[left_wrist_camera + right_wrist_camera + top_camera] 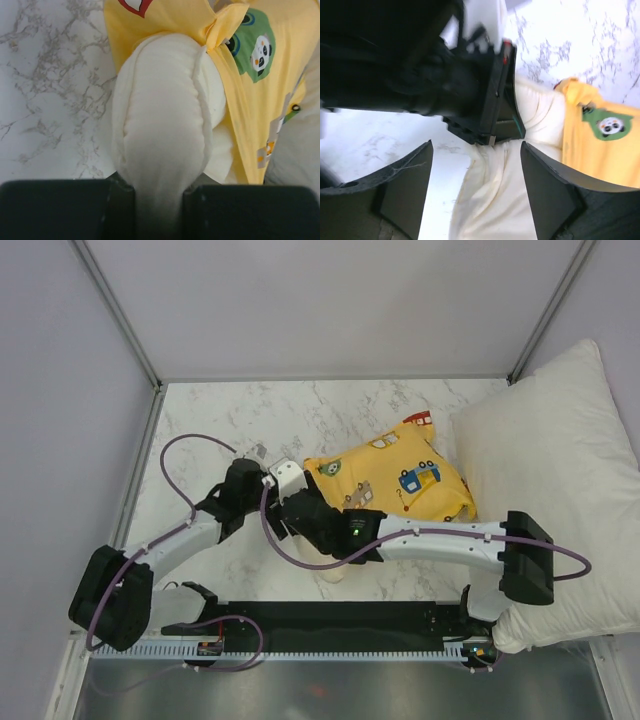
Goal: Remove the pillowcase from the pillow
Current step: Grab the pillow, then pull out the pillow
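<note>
The bright yellow pillowcase point(400, 475) with cartoon vehicles lies mid-table. In the left wrist view the cream pillow point(160, 125) bulges out of the pillowcase point(260, 100) opening. My left gripper point(159, 189) is shut on the pillow's end, at the case's left end in the top view point(283, 478). My right gripper point(476, 147) is open, its fingers standing either side of the drawn-out pillow point(495, 200) without touching it, above the left gripper's fingers point(495, 120). From above, the right gripper point(300, 515) sits close beside the left one. A cream bit of pillow point(333, 574) shows under the right arm.
A much larger white pillow point(560, 470) leans at the table's right side, touching the pillowcase. Grey walls with metal frame posts point(120, 310) close in the marble table point(230, 420). A purple cable point(185, 445) loops over the left arm.
</note>
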Robot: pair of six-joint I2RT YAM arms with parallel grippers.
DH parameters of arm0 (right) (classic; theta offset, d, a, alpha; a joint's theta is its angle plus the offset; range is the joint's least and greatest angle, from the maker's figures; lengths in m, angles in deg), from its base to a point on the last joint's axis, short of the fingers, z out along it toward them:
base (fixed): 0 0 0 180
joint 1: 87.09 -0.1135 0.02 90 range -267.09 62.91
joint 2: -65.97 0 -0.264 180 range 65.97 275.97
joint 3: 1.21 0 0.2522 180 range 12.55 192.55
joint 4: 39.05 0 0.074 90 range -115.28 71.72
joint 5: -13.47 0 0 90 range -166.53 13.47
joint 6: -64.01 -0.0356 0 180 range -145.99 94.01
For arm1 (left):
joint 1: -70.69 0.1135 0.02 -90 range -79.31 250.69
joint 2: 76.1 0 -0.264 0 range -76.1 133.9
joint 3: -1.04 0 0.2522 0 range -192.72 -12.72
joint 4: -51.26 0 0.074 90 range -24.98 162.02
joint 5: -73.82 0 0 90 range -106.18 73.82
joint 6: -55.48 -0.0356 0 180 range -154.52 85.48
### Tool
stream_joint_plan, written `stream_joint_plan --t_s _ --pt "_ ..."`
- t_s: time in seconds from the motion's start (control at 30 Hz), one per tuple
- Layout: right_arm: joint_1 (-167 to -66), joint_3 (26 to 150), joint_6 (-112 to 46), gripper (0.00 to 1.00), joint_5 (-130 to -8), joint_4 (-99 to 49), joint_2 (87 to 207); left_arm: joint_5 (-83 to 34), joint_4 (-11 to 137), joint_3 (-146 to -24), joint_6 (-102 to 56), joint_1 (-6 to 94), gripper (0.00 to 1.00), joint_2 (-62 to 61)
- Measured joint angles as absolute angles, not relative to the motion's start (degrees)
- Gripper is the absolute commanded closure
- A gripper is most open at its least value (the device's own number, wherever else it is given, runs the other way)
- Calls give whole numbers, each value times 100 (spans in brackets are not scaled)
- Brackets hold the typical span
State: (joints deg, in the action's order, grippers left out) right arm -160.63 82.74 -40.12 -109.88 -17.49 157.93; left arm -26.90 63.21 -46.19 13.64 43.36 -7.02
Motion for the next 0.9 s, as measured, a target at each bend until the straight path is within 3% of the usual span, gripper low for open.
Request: stream_joint_plan --t_s 0.07,0.17,0.4,0.7,0.9 --pt "-16100 8416 -4008 19 -10874 -1631 15540 -2718 6359 -4628 1259 4355 98 -497" --pt "-16146 8423 -4073 3 -10835 -1356 14891 -2839 6361 -4735 1052 4403 98 -263" --pt "-16083 8176 -4189 2 -11687 -796 13831 -3035 6398 -4851 505 4405 98 -241" --pt "-14848 8224 -4661 2 -11801 -33 14956 -2950 7316 -5019 -9 4357 98 -1047" --pt "-14784 8222 -4657 2 -11370 -189 15531 -2839 7663 -5028 -162 4355 98 -1388"
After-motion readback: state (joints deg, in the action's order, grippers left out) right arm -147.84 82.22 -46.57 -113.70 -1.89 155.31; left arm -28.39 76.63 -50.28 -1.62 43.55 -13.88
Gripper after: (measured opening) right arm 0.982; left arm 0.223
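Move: From the opening right hand, the pillowcase mouth lies about 5 cm ahead and 8 cm right, some 9 cm below; the panda patch beside it is roughly 8 cm ahead and 8 cm right. The tiger car print sits 2 cm ahead, 15 cm right; the bared pillow's middle is about 6 cm back, 4 cm right. From the left hand, already pinching the pillow end, the mouth is some 7 cm ahead, 11 cm right, 3 cm lower. Left keeps its pinch; right, opening wider, arcs up 10 cm, rightward and forward, then down over the pillowcase mouth. ##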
